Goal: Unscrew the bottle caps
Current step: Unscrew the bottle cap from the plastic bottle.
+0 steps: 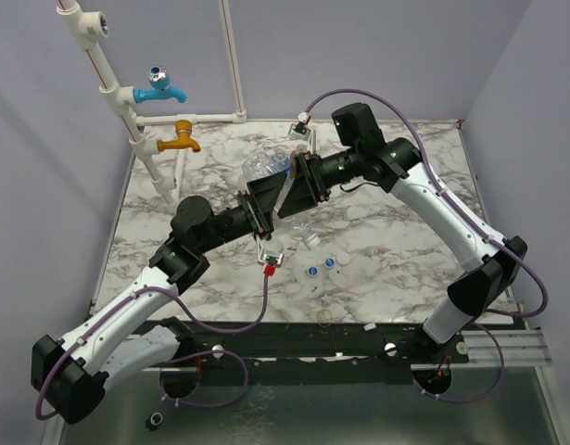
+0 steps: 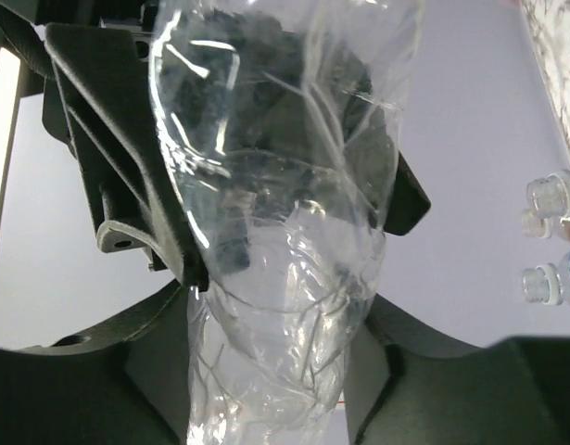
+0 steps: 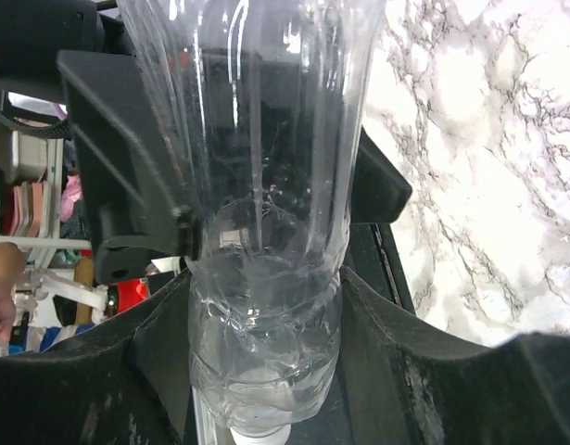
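Note:
A clear plastic bottle hangs above the middle of the table, held between both grippers. My left gripper is shut on it; in the left wrist view the bottle is crumpled between the fingers. My right gripper is shut on the bottle from the opposite side, near its narrow end. A white cap shows on that end at the bottom edge. Several loose bottle caps lie on the table below.
Blue tap and orange tap stand on white piping at the back left. A thin yellowish ring lies near the front edge. Three open-necked bottles show at the right edge of the left wrist view.

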`<state>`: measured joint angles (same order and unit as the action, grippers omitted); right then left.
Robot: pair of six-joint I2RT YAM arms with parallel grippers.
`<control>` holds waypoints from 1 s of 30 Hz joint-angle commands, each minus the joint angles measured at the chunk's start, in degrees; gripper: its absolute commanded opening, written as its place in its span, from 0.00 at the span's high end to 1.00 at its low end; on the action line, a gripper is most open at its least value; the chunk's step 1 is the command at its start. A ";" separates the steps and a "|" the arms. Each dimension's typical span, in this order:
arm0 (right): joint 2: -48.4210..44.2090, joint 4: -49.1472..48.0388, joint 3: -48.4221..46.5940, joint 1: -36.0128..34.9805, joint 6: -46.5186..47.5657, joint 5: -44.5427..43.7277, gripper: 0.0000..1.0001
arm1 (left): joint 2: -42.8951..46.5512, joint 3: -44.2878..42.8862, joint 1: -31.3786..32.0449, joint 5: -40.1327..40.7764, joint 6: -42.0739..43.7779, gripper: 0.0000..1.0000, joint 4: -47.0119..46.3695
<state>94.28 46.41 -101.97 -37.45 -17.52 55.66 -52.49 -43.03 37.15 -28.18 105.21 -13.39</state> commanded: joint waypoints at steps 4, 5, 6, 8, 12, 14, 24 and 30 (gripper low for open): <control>1.46 2.22 -4.78 -0.34 1.62 -3.03 0.36 | 1.33 0.17 0.18 0.88 -1.44 0.60 0.11; 1.47 2.33 -5.43 -0.29 1.53 -4.34 0.29 | 1.47 0.22 0.20 1.02 -1.89 0.63 0.12; 1.49 2.30 -6.49 -0.30 1.35 -6.20 0.23 | 1.67 0.15 0.21 1.11 -2.82 0.66 0.12; 1.55 3.07 -9.60 -0.34 1.46 -11.06 0.11 | 2.02 0.00 0.21 1.60 -5.05 0.70 0.20; 1.43 3.99 -18.19 -0.34 1.78 -22.39 0.00 | 2.70 -0.96 0.21 3.81 -15.41 0.77 0.74; 0.52 3.25 -21.63 -0.30 1.79 -30.07 0.00 | 3.10 -2.09 0.21 5.40 -23.88 0.78 1.71; -9.26 -17.16 -13.51 -0.34 2.56 -36.27 0.00 | -1.36 -16.50 0.21 11.83 -83.24 0.83 20.38; -6.86 -20.87 -12.89 -0.33 1.49 -33.86 0.00 | -3.44 -16.51 0.21 11.84 -104.76 0.85 22.42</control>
<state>84.88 30.28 -116.62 -37.54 -15.97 21.91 -54.00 -59.57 37.21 -18.06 24.01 3.46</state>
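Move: Both hands already grip the plastic bottle, the left by its base end. Its capped end points back and right: the bottle cap lies about 12 cm back, 7 cm right and 2 cm below the left hand, and about 7 cm back, 4 cm right and 2 cm below the right hand. Some 25 cm below the left hand stand the blue-label bottle, 11 cm ahead and 2 cm right, and a clear bottle, 7 cm ahead and 5 cm right. Right opens and lifts up-forward about 20 cm; left, still gripping the bottle, rolls its cap upward 80 degrees. ##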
